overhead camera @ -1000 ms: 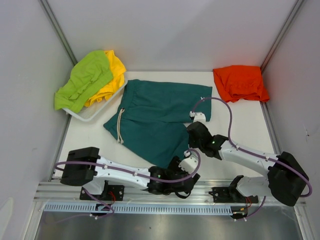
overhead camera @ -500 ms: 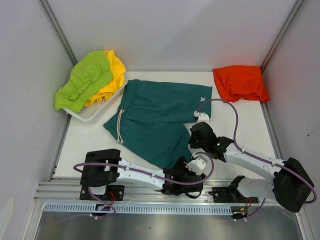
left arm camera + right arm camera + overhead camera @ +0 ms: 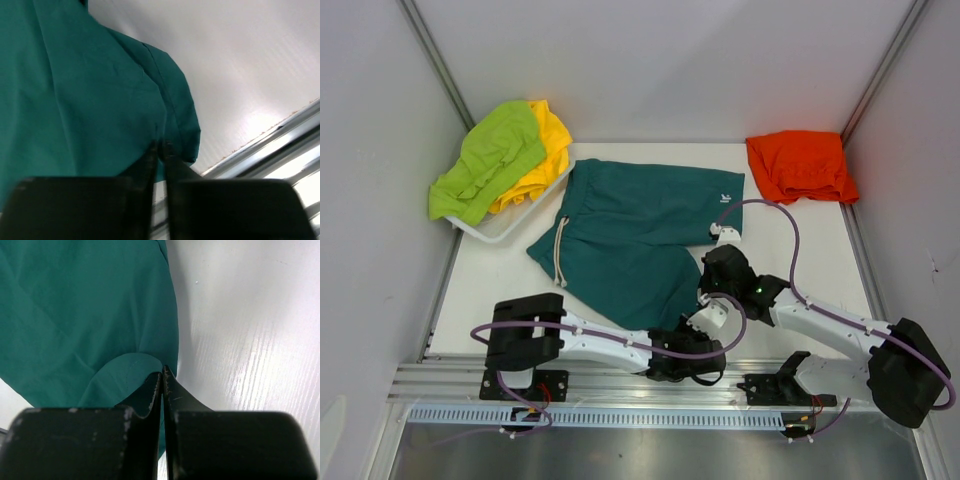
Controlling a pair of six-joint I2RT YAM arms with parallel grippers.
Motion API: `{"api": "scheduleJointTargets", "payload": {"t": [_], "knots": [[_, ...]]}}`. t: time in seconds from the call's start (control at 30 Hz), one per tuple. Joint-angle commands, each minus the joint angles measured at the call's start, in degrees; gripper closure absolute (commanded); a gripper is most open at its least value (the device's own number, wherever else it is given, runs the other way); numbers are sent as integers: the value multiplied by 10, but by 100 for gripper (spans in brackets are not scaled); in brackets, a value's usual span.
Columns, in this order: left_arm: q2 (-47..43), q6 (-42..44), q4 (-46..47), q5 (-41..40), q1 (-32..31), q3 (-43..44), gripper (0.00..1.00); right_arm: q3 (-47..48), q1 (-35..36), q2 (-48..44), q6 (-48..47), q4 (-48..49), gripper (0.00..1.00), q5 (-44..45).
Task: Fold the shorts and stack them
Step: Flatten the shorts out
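The teal green shorts (image 3: 640, 225) lie spread flat mid-table, waistband and white drawstring to the left. My left gripper (image 3: 703, 322) sits low at their near right hem. In the left wrist view its fingers (image 3: 161, 146) are pinched together on the teal hem (image 3: 175, 120). My right gripper (image 3: 704, 292) is just beyond, at the same leg's right edge. The right wrist view shows it shut (image 3: 163, 371) on a raised fold of teal cloth (image 3: 130, 370). Folded orange shorts (image 3: 802, 165) rest at the far right.
Lime green shorts (image 3: 485, 160) and yellow shorts (image 3: 542, 150) are heaped in a white tray (image 3: 510, 228) at the far left. A metal rail (image 3: 620, 385) runs along the near table edge, close to the left gripper. Grey walls close in both sides.
The left arm has moved slightly forward and down to the shorts' near hem, and its jaws have gone from wide open to pinched on the cloth. The right gripper shifted slightly and stayed shut.
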Motion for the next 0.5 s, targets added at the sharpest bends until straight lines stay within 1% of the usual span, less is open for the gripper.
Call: {"api": "scheduleJointTargets", "payload": {"t": [0.0, 0.1, 0.2, 0.43, 0.47], "knots": [[4, -8, -5, -18, 5, 16, 99, -1, -5, -13, 5, 18, 100, -2], [1, -13, -7, -12, 6, 4, 100, 1, -10, -12, 0, 19, 100, -4], [-24, -20, -16, -10, 5, -14, 100, 3, -16, -7, -9, 18, 100, -1], [-163, -28, -55, -13, 6, -74, 100, -5, -20, 6, -13, 33, 100, 1], [-195, -31, -65, -12, 6, -81, 100, -7, -19, 6, -14, 38, 100, 1]]}}
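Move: The left fingertips are right at the near hem corner of the shorts' leg, barely a centimetre above its middle. From them the crotch notch is about 16 cm ahead and 4 cm left, and the drawstring some 15 cm ahead and 30 cm left. The front rail runs about 8 cm back, directly behind. From the right hand, which keeps the far hem corner pinched, the near corner is roughly 11 cm back, not clearly left or right, and 5 cm lower. Leftward, after a brief pause low down: the left fingers close the rest of the way to pinch the near hem corner, then draw it about 4 cm left across the leg, lifting some 2 cm near the end with the wrist barely turning. The right hand holds nearly still, fingers shut on the far hem corner. ##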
